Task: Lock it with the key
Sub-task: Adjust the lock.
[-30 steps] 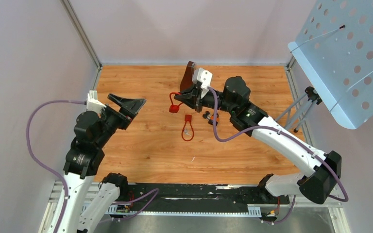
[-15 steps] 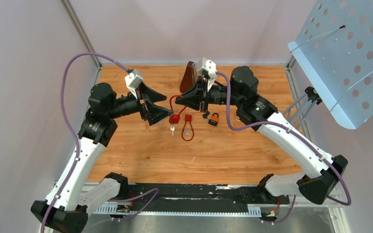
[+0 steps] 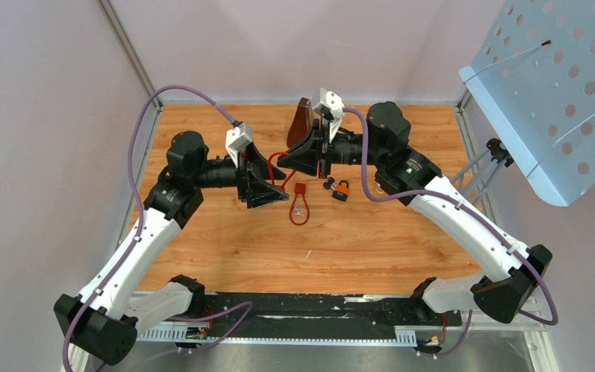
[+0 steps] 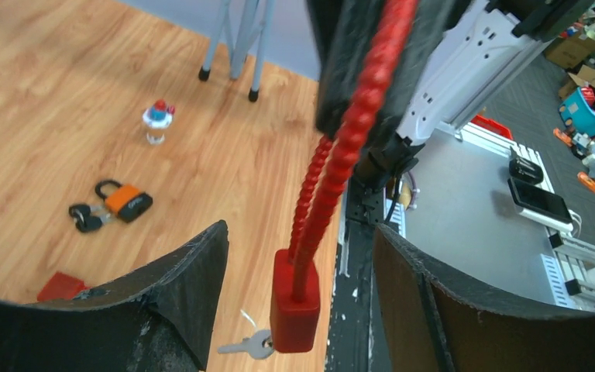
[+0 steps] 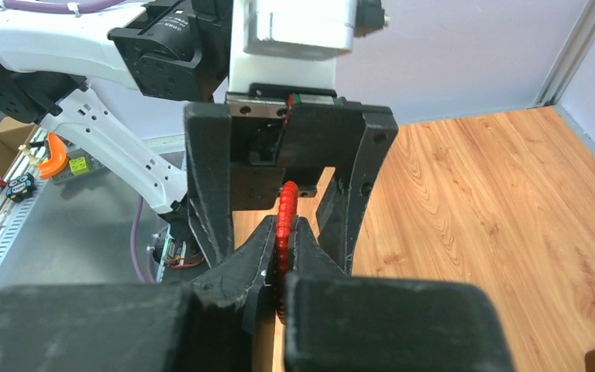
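Observation:
A red cable lock hangs above the table. My right gripper [image 5: 283, 232] is shut on its ribbed red cable [image 5: 283, 203], also seen in the top view [image 3: 277, 160]. The red lock body [image 4: 294, 310] dangles lower, with a silver key [image 4: 242, 345] sticking out of its underside. My left gripper [image 4: 298, 256] stands open around the lock body, with a gap on each side and neither finger touching it. In the top view the left gripper [image 3: 273, 186] faces the right gripper [image 3: 310, 159] at mid-table.
On the wood lie a second red cable lock [image 3: 300, 205], an orange padlock [image 3: 343, 188] with dark keys [image 4: 85, 219], and a small red-capped piece [image 4: 156, 122]. A brown block [image 3: 303, 120] stands behind the right gripper. A tripod's legs [image 4: 236, 46] are at the right edge.
My left arm has swung in from the left to the hanging lock, and its jaws, somewhat narrower than before, now flank the lock body. The right gripper has kept hold of the cable.

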You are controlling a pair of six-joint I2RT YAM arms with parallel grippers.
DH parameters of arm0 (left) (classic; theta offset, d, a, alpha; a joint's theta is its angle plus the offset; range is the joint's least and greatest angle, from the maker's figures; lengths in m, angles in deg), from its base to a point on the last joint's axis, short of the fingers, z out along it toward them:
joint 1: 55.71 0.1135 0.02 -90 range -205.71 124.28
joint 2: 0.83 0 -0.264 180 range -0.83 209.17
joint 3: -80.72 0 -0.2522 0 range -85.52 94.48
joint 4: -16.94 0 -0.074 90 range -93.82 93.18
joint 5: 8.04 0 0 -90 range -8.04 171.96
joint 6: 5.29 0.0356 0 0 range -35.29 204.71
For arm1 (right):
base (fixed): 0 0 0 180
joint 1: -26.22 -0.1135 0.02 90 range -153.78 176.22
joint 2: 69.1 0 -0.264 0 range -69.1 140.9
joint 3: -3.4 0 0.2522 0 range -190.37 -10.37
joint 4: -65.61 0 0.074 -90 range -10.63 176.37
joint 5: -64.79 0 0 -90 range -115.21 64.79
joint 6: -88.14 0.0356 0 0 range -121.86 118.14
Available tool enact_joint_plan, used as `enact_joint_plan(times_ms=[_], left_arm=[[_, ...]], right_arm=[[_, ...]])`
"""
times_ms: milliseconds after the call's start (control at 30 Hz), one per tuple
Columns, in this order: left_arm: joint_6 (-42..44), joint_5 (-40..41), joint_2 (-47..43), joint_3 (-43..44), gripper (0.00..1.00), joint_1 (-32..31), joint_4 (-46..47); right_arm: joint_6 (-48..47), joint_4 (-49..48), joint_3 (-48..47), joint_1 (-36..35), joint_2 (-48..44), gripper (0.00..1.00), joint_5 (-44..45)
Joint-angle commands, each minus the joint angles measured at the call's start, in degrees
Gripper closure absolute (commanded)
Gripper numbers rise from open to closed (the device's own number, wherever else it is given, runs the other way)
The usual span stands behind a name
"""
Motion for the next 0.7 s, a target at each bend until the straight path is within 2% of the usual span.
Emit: enact_joint_plan(times_ms=[0,333,433,567,633,667], left_arm=[[5.38,1.4,0.05,2.68,0.27,-0.01,-6.77],[7.79,2.5,1.26,3.08,0.38,-0.09,-10.26],[8.09,3.13,1.3,3.46,0.46,-0.05,-10.32],[7.68,3.66,1.56,3.89,0.66,-0.05,-9.42],[6.78,3.34,1.72,3.71,0.84,-0.05,-7.96],[6.14,3.46,1.59,3.59,0.97,-0.05,-6.12]], right_arm=[[0.93,-1.4,-2.89,0.25,0.39,1.0,-0.46],[0.59,-1.48,-2.63,0.25,0.39,1.0,-0.53],[0.66,-1.45,-2.71,0.2,0.46,1.0,-0.88],[0.98,-1.4,-2.98,0.22,0.63,1.0,-1.34],[1.3,-1.46,-2.05,0.2,0.64,1.0,-1.74],[1.49,-1.48,-1.65,0.2,0.47,0.97,-1.48]])
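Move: The red lock body hangs by its cable loop from the right gripper, between the open left fingers, about 2 cm below the left hand point, 1 cm ahead and 1 cm to its right. On the table some 33 cm below, the second red lock lies about 9 cm ahead and 5 cm right, the orange padlock 13 cm ahead and 15 cm right. From the right hand, the hanging lock body is roughly 9 cm down and 2 cm back. Lower the left gripper about 3 cm beside the hanging red lock body, easing very slightly forward, and close its wide-open fingers as it sinks, fastest at the end, until they pinch the body from its front and back sides. Keep the right gripper almost still, its hold on the cable loop unchanged. ##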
